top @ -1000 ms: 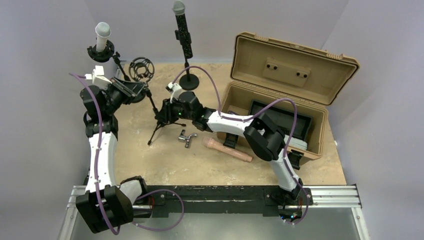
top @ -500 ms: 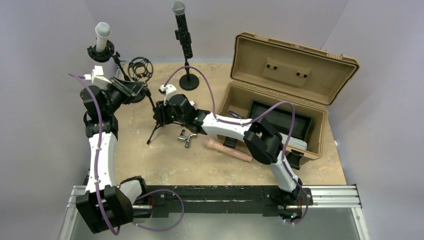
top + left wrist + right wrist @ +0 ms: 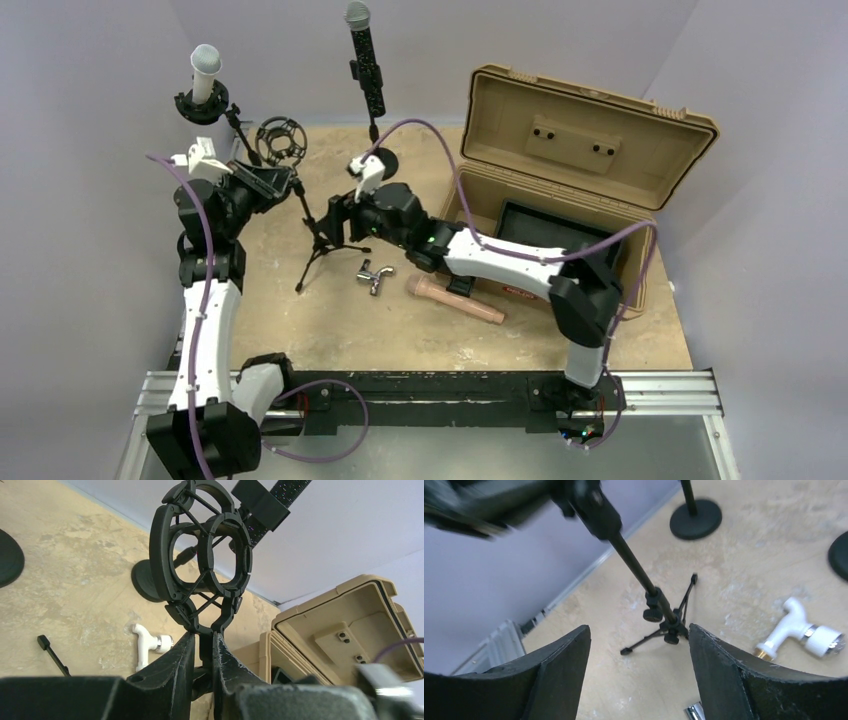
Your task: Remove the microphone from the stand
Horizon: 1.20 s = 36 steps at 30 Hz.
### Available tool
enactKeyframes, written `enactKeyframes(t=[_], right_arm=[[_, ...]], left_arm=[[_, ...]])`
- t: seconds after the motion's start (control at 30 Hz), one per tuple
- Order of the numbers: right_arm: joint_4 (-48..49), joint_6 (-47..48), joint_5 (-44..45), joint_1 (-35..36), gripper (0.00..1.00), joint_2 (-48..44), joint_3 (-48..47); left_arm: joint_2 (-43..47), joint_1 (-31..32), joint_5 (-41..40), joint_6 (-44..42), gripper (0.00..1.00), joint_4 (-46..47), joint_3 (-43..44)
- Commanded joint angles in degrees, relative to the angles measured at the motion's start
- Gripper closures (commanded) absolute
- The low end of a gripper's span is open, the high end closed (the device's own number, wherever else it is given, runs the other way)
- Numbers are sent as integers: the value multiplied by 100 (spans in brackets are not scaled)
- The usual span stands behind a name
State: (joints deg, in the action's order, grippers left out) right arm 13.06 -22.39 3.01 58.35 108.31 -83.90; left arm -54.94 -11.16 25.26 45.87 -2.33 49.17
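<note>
A black tripod stand (image 3: 312, 235) carries an empty ring-shaped shock mount (image 3: 281, 139). My left gripper (image 3: 283, 184) is shut on the mount's stem just under the ring, as the left wrist view shows: gripper (image 3: 202, 647), mount (image 3: 200, 555). A pink microphone (image 3: 455, 300) lies flat on the table, right of the stand. My right gripper (image 3: 335, 217) is open and empty, close beside the tripod's pole. In the right wrist view the gripper (image 3: 639, 628) frames the pole (image 3: 639, 575) and the legs beyond it, touching nothing.
A black microphone (image 3: 365, 60) stands on a round-base stand at the back. A grey-headed microphone (image 3: 205, 70) sits in a mount at the back left. An open tan case (image 3: 600, 130) is on the right. A chrome fitting (image 3: 372, 275) and a white fitting (image 3: 796, 630) lie on the table.
My right arm's elbow has swung right and its wrist has risen, with the gripper still beside the tripod pole. My left arm has shifted slightly and still holds the mount.
</note>
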Motion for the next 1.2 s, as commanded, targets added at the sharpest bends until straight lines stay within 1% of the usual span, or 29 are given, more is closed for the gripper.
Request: enactKeyframes(t=[0.0, 0.13, 0.3, 0.4, 0.6, 0.67, 0.8, 0.93, 1.03, 1.17], right_arm=[[781, 191, -39, -110, 29, -1002, 551], [946, 276, 64, -166, 29, -1581, 1107], [1173, 280, -43, -393, 28, -2014, 1623], [1161, 302, -231, -563, 28, -2199, 1723], [1063, 508, -260, -658, 27, -2437, 1735], [1054, 515, -265, -666, 27, -2452, 1769], [1220, 565, -283, -662, 27, -2513, 2013], [1410, 582, -283, -683, 27, -2546, 2238], [1584, 537, -502, -684, 27, -2581, 2393], [1763, 534, -536, -690, 27, -2594, 2549]], left_arm=[[-73, 81, -34, -313, 100, -902, -613], [-75, 84, -321, -306, 100, -922, -869], [-201, 88, -484, -191, 100, -726, -1338], [-191, 88, -597, -176, 100, -692, -1518], [8, 87, -1017, -284, 100, -930, -1577], [127, 87, -1354, -274, 100, -1219, -1545], [637, 90, -2574, -44, 100, -2160, -1398], [1353, 81, -3390, -59, 100, -2458, -1403], [1449, -16, -3498, -176, 100, -2472, -1319], [1241, -239, -3443, -282, 100, -2397, -1169]])
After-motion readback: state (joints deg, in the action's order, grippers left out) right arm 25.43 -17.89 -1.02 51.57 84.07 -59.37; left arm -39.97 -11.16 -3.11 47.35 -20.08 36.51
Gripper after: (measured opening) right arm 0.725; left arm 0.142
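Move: The left hand grips the neck of the tripod stand, whose tripod base is almost straight below it, some 25 cm down. From this hand, at table level nearly 30 cm down, the chrome faucet lies about 13 cm right and 7 cm back, and the white tap 12 cm right and 8 cm ahead. From the right hand, open beside the stand, that base is roughly 4 cm ahead, 5 cm left and 17 cm down, with the chrome faucet 8 cm right and 2 cm back. Keeping its pinch on the neck just under the empty ring mount, the left hand pushes the stand's column straight down about 10 cm, most of it in one quick drop as its fingers tip down a little, then draws the stand back and left, some 6 cm each way, turning counter-clockwise. Meanwhile the right hand, already open and off the column, stays open and withdraws about 11 cm to the right, first climbing and ending some 6 cm higher, clear of the stand. ##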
